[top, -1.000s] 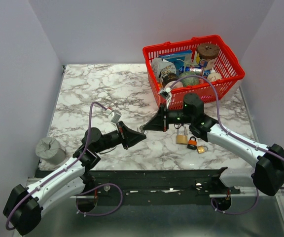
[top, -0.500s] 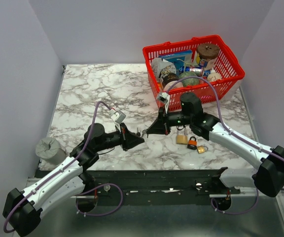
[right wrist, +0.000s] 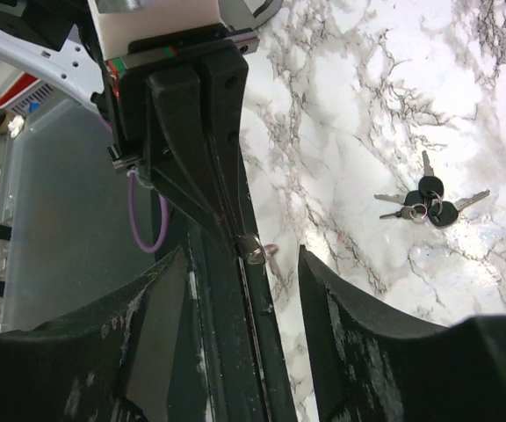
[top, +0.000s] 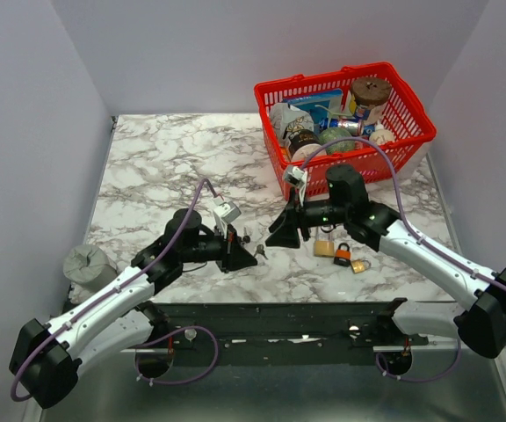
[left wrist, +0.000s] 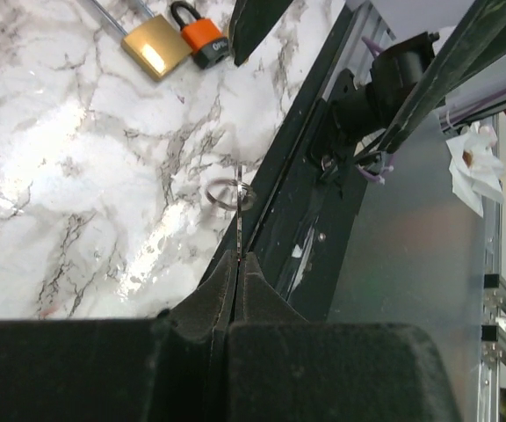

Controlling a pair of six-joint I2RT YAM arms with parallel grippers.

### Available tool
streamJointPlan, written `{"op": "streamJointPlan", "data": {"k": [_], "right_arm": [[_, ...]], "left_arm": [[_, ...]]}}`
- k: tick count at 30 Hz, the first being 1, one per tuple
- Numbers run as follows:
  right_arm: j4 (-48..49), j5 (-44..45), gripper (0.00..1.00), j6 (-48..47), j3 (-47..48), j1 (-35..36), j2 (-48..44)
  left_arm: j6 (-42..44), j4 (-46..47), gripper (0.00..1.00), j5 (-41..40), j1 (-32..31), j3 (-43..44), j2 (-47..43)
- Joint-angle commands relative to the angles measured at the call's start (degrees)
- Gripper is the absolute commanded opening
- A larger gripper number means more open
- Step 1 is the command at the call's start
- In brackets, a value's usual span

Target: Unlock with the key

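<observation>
My left gripper (top: 246, 252) (left wrist: 237, 257) is shut on a small silver key (top: 260, 251) (left wrist: 237, 227), seen edge-on in the left wrist view with its ring hanging off the end. My right gripper (top: 279, 236) (right wrist: 242, 255) stands open just right of it, its fingers either side of the key (right wrist: 251, 249) without touching it. A brass padlock (top: 325, 248) (left wrist: 155, 48), an orange padlock (top: 343, 257) (left wrist: 205, 44) and a smaller brass padlock (top: 359, 265) lie on the marble under the right arm.
A bunch of black-headed keys (right wrist: 424, 207) (top: 247, 236) lies on the marble near the grippers. A red basket (top: 411, 110) full of groceries stands at the back right. A grey tape roll (top: 89, 266) sits on the table's left front corner.
My right gripper has opened and let go of the key. The left gripper, still shut on the key, has shifted toward the near edge.
</observation>
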Motion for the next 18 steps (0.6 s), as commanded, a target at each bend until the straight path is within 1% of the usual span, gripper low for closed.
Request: {"op": "streamJointPlan", "data": {"k": [1,3,4,7,13,18], "right_arm": [[-1.16,-2.23,0.6,-1.45,1.62,0.76,1.07],[-0.81,-2.93,0.57,-1.54,1.27,1.12,1.87],[-0.46,-3.2,0.52,-1.54,1.09,1.47,2.31],[0.59,-4.07,0.48,-1.28,0.91,2.43,3.8],[1.04,-4.34,0.43,-1.54,1.09,3.76,6.62],[0.86,-4.78,0.41,-1.63,1.09,3.84,7.32]], "left_arm": [[2.87,-1.65,0.0,4.82,-0.24,1.42,1.36],[3.04,-1.21,0.0,5.52,-0.24,1.42,1.89],[3.13,-1.21,0.0,6.04,-0.24,1.42,1.89],[3.05,-0.69,0.0,7.1,-0.24,1.16,2.24],[3.05,-0.16,0.0,7.72,-0.24,1.07,2.42],[3.05,-0.07,0.0,7.81,-0.24,1.07,2.33]]}}
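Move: The key's ring, sticking out past the left fingertips, is about 3 cm to the right gripper's left, 1 cm back and 3 cm lower. From the left hand, which pinches the key, the ring lies some 3 cm right, 1 cm ahead and 1 cm down. The black keys lie about 10 cm ahead of the right hand and 6 cm left; the brass padlock is about 8 cm ahead and 13 cm right, both some 18 cm below. Lower the open right gripper about 3.5 cm while bringing it roughly 2 cm left and 2 cm back, narrowing the fingers to under half open as they come around the key's ring without clamping it. Keep the left fingers shut on the key, ease that hand some 1.5 cm back and turn it slightly clockwise. ##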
